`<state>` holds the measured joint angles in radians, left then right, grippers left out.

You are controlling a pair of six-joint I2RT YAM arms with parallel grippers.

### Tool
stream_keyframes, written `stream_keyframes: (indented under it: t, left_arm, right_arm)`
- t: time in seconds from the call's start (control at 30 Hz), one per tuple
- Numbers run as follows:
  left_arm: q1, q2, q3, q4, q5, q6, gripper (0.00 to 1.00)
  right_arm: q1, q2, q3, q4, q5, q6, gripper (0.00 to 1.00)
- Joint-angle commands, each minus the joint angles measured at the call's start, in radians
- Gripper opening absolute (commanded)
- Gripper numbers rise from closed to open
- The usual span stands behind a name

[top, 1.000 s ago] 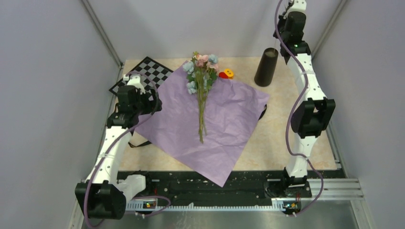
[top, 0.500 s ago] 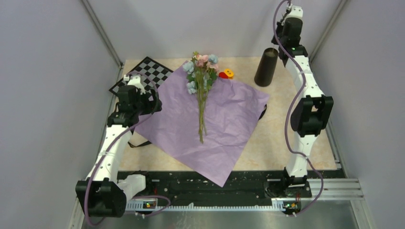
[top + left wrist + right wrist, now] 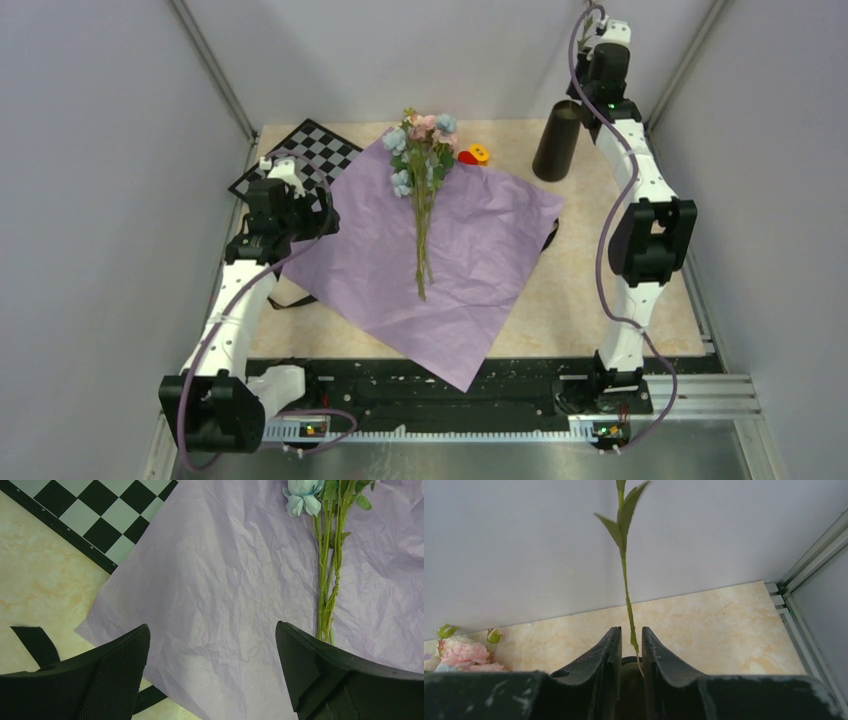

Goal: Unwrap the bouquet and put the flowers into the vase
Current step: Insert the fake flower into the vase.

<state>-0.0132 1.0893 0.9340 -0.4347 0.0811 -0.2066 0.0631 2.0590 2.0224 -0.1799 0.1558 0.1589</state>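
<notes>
The bouquet lies unwrapped: its lilac paper is spread flat, with the flowers lying on it, blooms toward the back. The dark vase stands at the back right. My right gripper hovers just over its mouth. In the right wrist view one thin green stem rises from the vase rim through the narrow gap between the fingers, which stand slightly apart, so this gripper is open. My left gripper hangs wide open and holds nothing over the paper's left part, beside the stems.
A black-and-white checkered board lies at the back left, partly under the paper. A small red-and-yellow toy sits between the blooms and the vase. Black ribbon lies by the paper's left edge. Grey walls close in the sides and back.
The right gripper has shifted slightly left and lower toward the vase top. The left arm, paper and lying flowers have not moved.
</notes>
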Motion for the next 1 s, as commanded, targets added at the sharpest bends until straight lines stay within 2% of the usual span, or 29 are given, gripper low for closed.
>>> stream_keyframes:
  t: [0.0, 0.43, 0.63, 0.8, 0.97]
  left_arm:
    - [0.007, -0.002, 0.003, 0.01, 0.009, 0.013, 0.99]
    - [0.007, -0.002, 0.0, 0.009, 0.017, 0.015, 0.99]
    - [0.007, 0.009, -0.001, 0.008, 0.04, 0.011, 0.99]
    - [0.007, 0.02, -0.002, 0.014, 0.149, 0.042, 0.99]
    - [0.007, 0.017, -0.008, 0.017, 0.166, 0.044, 0.99]
  right_arm:
    - [-0.007, 0.006, -0.008, 0.038, 0.005, -0.007, 0.25]
    - [-0.008, -0.042, -0.076, 0.052, -0.022, -0.012, 0.45]
    - [-0.008, -0.154, -0.211, 0.106, -0.047, -0.028, 0.56]
    - [-0.008, -0.249, -0.296, 0.109, -0.071, -0.038, 0.61]
    - [-0.008, -0.354, -0.39, 0.111, -0.09, -0.037, 0.68]
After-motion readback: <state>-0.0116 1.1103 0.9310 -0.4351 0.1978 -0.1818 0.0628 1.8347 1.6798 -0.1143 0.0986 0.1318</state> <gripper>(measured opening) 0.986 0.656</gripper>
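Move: The vase stands straight beneath the right hand, its middle roughly 19 cm below and its open mouth about 8 cm below the fingers, with the fake flower's stem between the already slightly parted tips and its end in the mouth. The red-and-yellow toy lies about 24 cm left and 3 cm farther out; the remaining flower bunch about 40 cm left and 11 cm back. From the left hand, the vase is some 28 cm ahead and 63 cm right. Downward first, straight over the vase mouth for about 5.5 cm, the right hand keeps opening its loosened fingers; then it draws back towards its base about 5.5 cm while rising some 3.5 cm, leaving the stem ahead of the fingertips with the gripper two-thirds open. The left hand, empty and wide open, drifts a scant 2 cm right near the end. ##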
